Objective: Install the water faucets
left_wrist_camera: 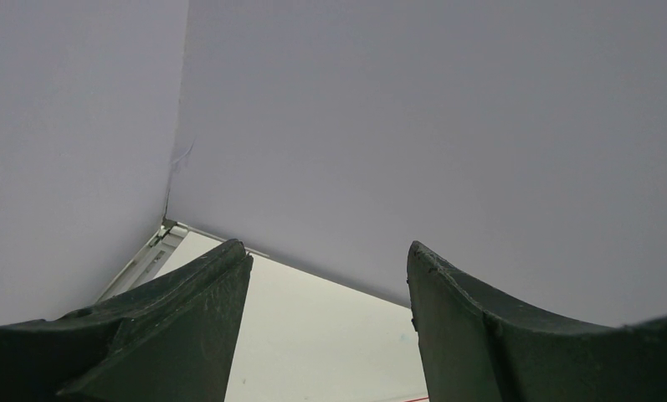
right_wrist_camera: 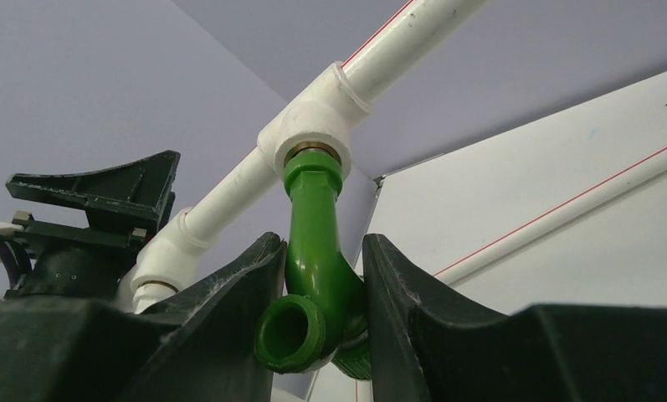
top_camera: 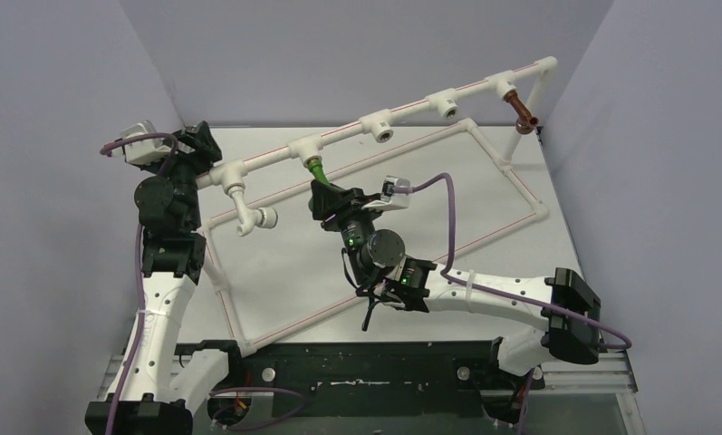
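The green water faucet [right_wrist_camera: 313,251] hangs from a white tee socket [right_wrist_camera: 313,134] of the raised pipe, its neck seated in the socket. My right gripper [right_wrist_camera: 321,243] is shut on it, one finger on each side of the bent spout. From above, the green faucet [top_camera: 316,168] shows just over the right gripper [top_camera: 325,195]. The reddish-brown faucet [top_camera: 523,111] hangs from the tee at the far right of the pipe. My left gripper [left_wrist_camera: 325,247] stands open with nothing between its fingers, beside the pipe's left end [top_camera: 214,174].
The white pipe frame [top_camera: 411,109] runs diagonally above a rectangular base loop [top_camera: 520,181] on the table. Two tee sockets [top_camera: 381,127] [top_camera: 447,107] face forward between the faucets. A white tap [top_camera: 248,213] hangs near the pipe's left end. Grey walls enclose the table.
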You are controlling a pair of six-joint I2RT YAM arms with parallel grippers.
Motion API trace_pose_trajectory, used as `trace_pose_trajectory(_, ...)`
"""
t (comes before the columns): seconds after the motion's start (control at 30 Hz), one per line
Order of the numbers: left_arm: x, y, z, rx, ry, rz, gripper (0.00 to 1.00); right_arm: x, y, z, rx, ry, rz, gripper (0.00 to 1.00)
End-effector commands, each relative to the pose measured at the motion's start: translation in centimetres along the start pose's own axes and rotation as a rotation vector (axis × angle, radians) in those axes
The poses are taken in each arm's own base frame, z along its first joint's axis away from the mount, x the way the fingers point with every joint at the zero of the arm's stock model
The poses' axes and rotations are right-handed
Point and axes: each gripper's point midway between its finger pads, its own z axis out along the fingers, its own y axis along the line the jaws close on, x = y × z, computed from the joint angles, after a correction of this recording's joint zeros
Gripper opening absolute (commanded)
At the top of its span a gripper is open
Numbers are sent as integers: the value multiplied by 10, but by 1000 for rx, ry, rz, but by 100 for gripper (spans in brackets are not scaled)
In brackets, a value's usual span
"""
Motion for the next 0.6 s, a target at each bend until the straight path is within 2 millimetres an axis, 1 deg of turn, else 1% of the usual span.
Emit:
trace_pose_trajectory(0.0, 135, 53, -36, -131, 454, 132, 66, -35, 70, -17, -221, -4, 407, 0)
trace_pose_trajectory(0.07, 135, 54, -36, -132, 454, 132, 66, -38, 70, -19, -219, -11, 360, 0)
trace_pose_trajectory(0.1, 135, 54, -36, -131, 453, 131, 66, -38, 68, -19, -211, -9, 340, 7)
trace_pose_trajectory(0.17, 135, 54, -36, -131, 453, 131, 66, -40, 65, -20, -205, -9, 286, 23)
trace_pose_trajectory(0.27, 134, 53, -36, -131, 450, 131, 66, -40, 60, -22, -192, 5, 208, 56)
trace_pose_trajectory(0.3, 134, 53, -36, -132, 451, 132, 66, -40, 58, -23, -187, 11, 183, 62)
trace_pose_trajectory(0.33, 133, 54, -36, -134, 449, 132, 66, -39, 56, -23, -182, 19, 158, 66)
trace_pose_trajectory(0.4, 134, 55, -36, -136, 449, 133, 66, -40, 53, -25, -175, 28, 98, 71)
trace_pose_trajectory(0.47, 134, 55, -36, -137, 450, 134, 66, -40, 50, -27, -164, 41, 33, 74)
trace_pose_trajectory(0.57, 134, 55, -36, -137, 451, 134, 66, -38, 39, -28, -121, 66, -83, 79)
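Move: The right hand still grips the green faucet near its lower end; the faucet's middle lies about 2 cm ahead of the hand and 1 cm left and above. The tee it is fitted into sits roughly 6 cm ahead, 3 cm left and 4 cm up. The white faucet hangs some 15 cm left and 3 cm back, and the next tee about 11 cm ahead and 11 cm right. From the left hand, the green faucet is some 23 cm right and 7 cm back, slightly lower. Back towards its base and upward almost equally, about 4 cm in all, the right hand draws away from the green faucet and its tee after briefly keeping its hold. The fingers spread from their grip to about three quarters open, ending the pinch, while the wrist swings only some 5 degrees counter-clockwise. ##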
